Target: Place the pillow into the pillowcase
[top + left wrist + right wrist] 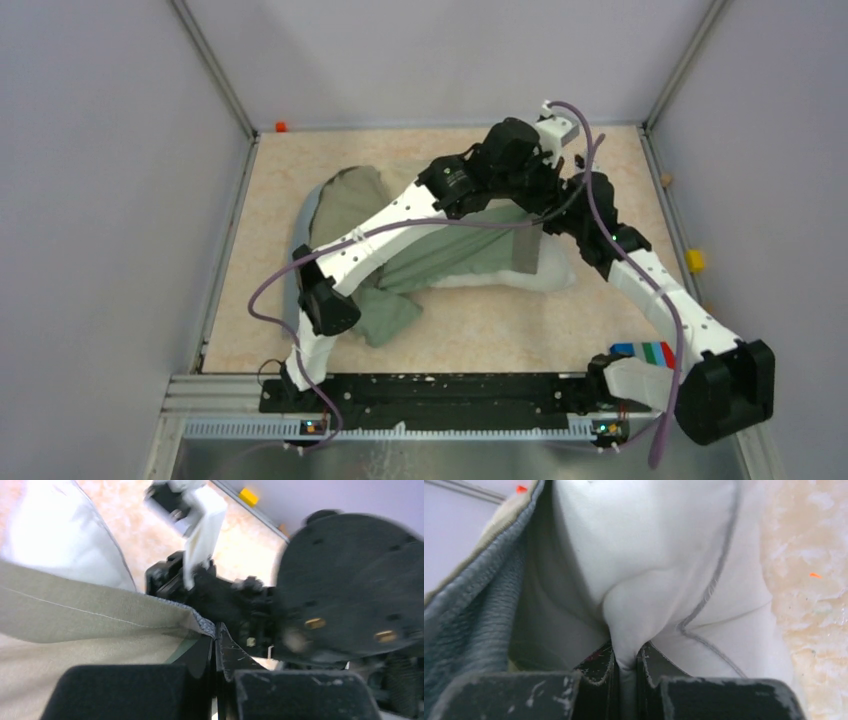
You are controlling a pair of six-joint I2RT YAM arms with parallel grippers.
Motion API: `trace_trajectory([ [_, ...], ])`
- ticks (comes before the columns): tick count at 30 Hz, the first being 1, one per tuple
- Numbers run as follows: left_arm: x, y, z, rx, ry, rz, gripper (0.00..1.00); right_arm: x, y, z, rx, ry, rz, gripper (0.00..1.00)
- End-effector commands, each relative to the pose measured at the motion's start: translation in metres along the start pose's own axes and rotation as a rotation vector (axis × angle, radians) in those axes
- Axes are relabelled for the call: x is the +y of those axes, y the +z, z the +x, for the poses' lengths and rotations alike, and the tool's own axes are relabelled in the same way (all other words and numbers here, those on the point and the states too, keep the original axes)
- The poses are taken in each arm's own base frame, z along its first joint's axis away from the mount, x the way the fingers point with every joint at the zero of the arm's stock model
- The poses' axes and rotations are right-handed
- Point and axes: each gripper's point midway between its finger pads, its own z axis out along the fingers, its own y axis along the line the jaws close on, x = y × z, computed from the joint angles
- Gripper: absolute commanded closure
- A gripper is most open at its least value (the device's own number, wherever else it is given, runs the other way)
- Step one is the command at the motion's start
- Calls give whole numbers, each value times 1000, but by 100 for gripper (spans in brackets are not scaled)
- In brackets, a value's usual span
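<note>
The grey-green pillowcase [345, 200] lies rumpled on the left and middle of the table. The white pillow [545, 278] pokes out of its right end. In the left wrist view my left gripper [216, 635] is shut on the hem of the pillowcase [100, 615], with the pillow [50, 535] beyond it. My right gripper [626, 662] is shut on a pinched fold of the pillow [649, 555]. The pillowcase's opening [474, 605] stands to that fold's left. From above, both wrists meet over the pillowcase's right end and hide the fingertips.
The right arm's wrist [350, 580] sits close in front of the left gripper. Small coloured blocks [645, 352] lie by the right arm's base, a yellow one [694, 261] lies at the right wall, and an orange one [281, 127] lies at the back. Walls enclose the table.
</note>
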Motion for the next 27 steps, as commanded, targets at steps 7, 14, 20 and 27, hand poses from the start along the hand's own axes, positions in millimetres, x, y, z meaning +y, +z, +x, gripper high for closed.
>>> trace_trajectory([
  [7,69,-34,-6,-91,-229,13,90,18,-29,18,8,92,-46,94],
  [14,119,-59,27,-28,-188,-155,21,-16,-53,-10,-84,-46,177,17],
  [20,121,-122,9,-158,-175,-267,1,-2,-105,-58,-217,-149,234,8],
  [27,145,-208,35,-212,-259,-542,1,25,-108,-36,-90,-297,143,6],
])
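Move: The left hand still pinches the pillowcase's hem above the pillow's bare right-hand end, whose middle lies about 4 cm ahead, 1 cm to the right and 18 cm below; the bulk of the pillowcase spreads some 29 cm to its left, 5 cm ahead and 25 cm lower. The right hand, still gripping a fold of the pillow, has that end's middle about 4 cm to its right, 1 cm back and 10 cm below. The left hand carries the hem a few centimetres left, then swings forward and down about 9 cm, opening wide to let go of it over the pillow's far side, before drawing on to the left and climbing clear, some 20 cm left of its start and turned about 25 degrees counter-clockwise. The right hand lifts its pinched fold slightly while easing back, sinks a little and opens to release it, then rises steeply about 10 cm and pulls off to the right, away from the pillow, with its fingers staying spread. ##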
